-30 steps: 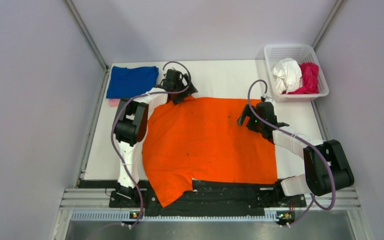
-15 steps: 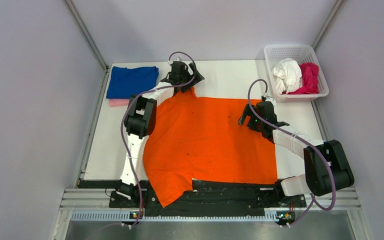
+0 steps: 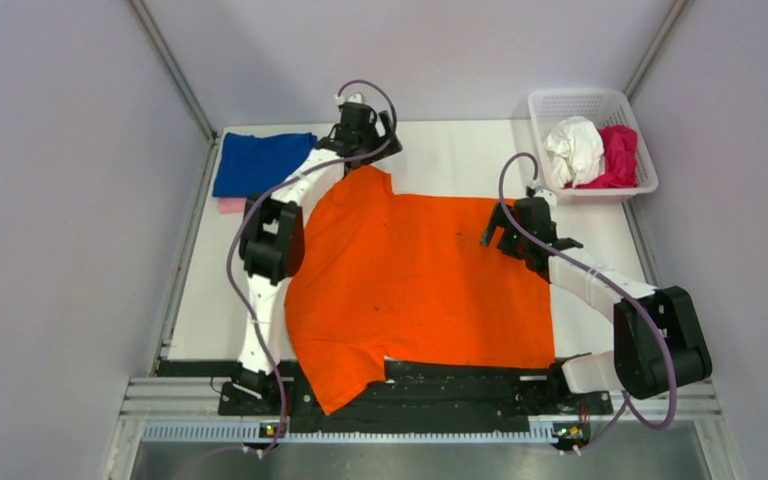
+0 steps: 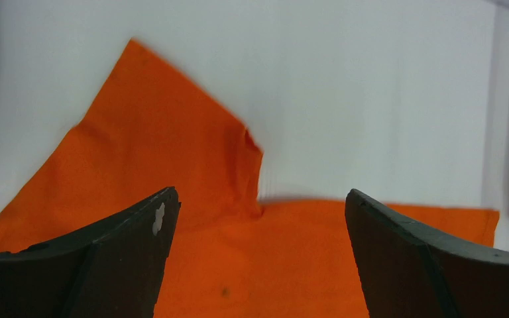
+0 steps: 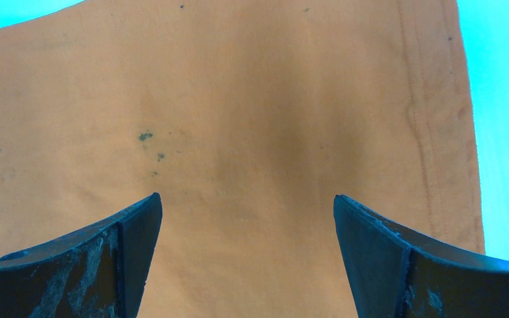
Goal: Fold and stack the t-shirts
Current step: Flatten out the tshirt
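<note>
An orange t-shirt [image 3: 420, 285] lies spread flat across the middle of the table, one sleeve hanging over the near edge. My left gripper [image 3: 364, 148] hovers open over its far left sleeve [image 4: 166, 152], nothing between its fingers [image 4: 258, 199]. Above the shirt's far right part [image 5: 238, 112], close to its hem, my right gripper [image 3: 500, 228] stands open and empty too [image 5: 246, 199]. A folded blue t-shirt [image 3: 263, 162] rests on a pink one [image 3: 228, 205] at the far left corner. White [image 3: 574, 150] and magenta [image 3: 618, 155] t-shirts lie crumpled in the basket.
The white lattice basket [image 3: 592, 98] stands at the far right corner of the table. Grey walls close in both sides and the back. A black rail [image 3: 460, 385] with the arm bases runs along the near edge.
My left arm has reached farther back along the far left sleeve, which now lies out flat. My right gripper has risen slightly. Both stayed open.
</note>
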`<state>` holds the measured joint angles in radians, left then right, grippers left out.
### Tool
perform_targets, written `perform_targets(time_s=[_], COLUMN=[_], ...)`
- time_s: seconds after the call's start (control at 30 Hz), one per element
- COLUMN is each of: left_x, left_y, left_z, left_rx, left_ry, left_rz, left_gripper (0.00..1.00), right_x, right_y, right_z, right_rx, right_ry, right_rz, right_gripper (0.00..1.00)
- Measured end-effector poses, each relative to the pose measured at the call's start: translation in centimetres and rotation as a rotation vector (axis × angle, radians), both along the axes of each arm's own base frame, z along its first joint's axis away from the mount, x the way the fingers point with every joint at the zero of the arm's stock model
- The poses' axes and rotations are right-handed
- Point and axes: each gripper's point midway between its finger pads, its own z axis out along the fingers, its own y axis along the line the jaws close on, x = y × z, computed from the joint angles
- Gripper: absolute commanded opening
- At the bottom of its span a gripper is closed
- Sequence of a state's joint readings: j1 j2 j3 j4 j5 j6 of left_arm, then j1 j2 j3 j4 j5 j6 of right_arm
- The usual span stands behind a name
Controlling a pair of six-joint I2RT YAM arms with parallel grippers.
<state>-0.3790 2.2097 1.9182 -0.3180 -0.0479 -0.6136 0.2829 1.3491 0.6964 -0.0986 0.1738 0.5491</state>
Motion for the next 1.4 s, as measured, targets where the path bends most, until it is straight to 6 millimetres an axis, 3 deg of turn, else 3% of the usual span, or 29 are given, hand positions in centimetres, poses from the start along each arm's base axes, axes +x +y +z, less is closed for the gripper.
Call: perform_targets(time_s=[0.13,0.23,0.33,0.53,0.7,0.93,1.17,1.3,1.4], left_x=[-8.1,-13.2,-15.0,-15.7,-14.3,-8.9,-3.1,-1.4,-0.9], left_y=[3.5,5.6,7.2,8.6,8.7,9.8,11.2,11.4,11.3], left_z=[3.5,3.7,0.9,-7.7,-11.3,-11.0,-10.4,-10.2,-9.9], left_rx=[0.104,0.133,0.178,0.298,0.346,0.288,0.244,0.223,0.211], left_ry=[-0.006,0.000,0.058,0.275,0.367,0.378,0.348,0.330,0.322], left_rz=[0.026,0.029,0.054,0.080,0.100,0.178,0.238,0.239,0.219], left_gripper=[0.99,0.99,0.99,0.99,0.99,0.99,0.99,0.99,0.99], right_x=[-0.6,-0.9,-0.9,1.3,3.2,7.4,13.9,17.9,19.2], right_y=[-0.5,-0.7,-0.8,-0.3,0.2,-0.1,-0.3,-0.1,0.1], right_z=[0.1,-0.1,-0.5,-2.4,-3.9,-3.9,-3.4,-3.1,-2.9], right_rx=[-0.016,-0.024,-0.032,-0.064,-0.084,-0.080,-0.026,-0.020,-0.017], right_ry=[0.012,0.030,0.040,0.099,0.133,0.099,0.036,-0.001,-0.004], right_rz=[-0.013,-0.015,-0.012,0.006,0.019,0.018,0.036,0.054,0.061], right_gripper=[0.99,0.99,0.99,0.99,0.99,0.98,0.99,0.99,0.99])
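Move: The orange t-shirt's upper left part lies about 14 cm back, 9 cm left and 13 cm below the left hand; the blue stack is some 33 cm left and 2 cm ahead of that hand, 11 cm lower. The t-shirt's upper right part is about 3 cm ahead of the right hand, straight on and 6 cm below; the white basket stands roughly 26 cm ahead and 24 cm right, about level in height. Left swings back 15 cm and down, right dips, then both open grippers drag the t-shirt forward about 15 cm. ##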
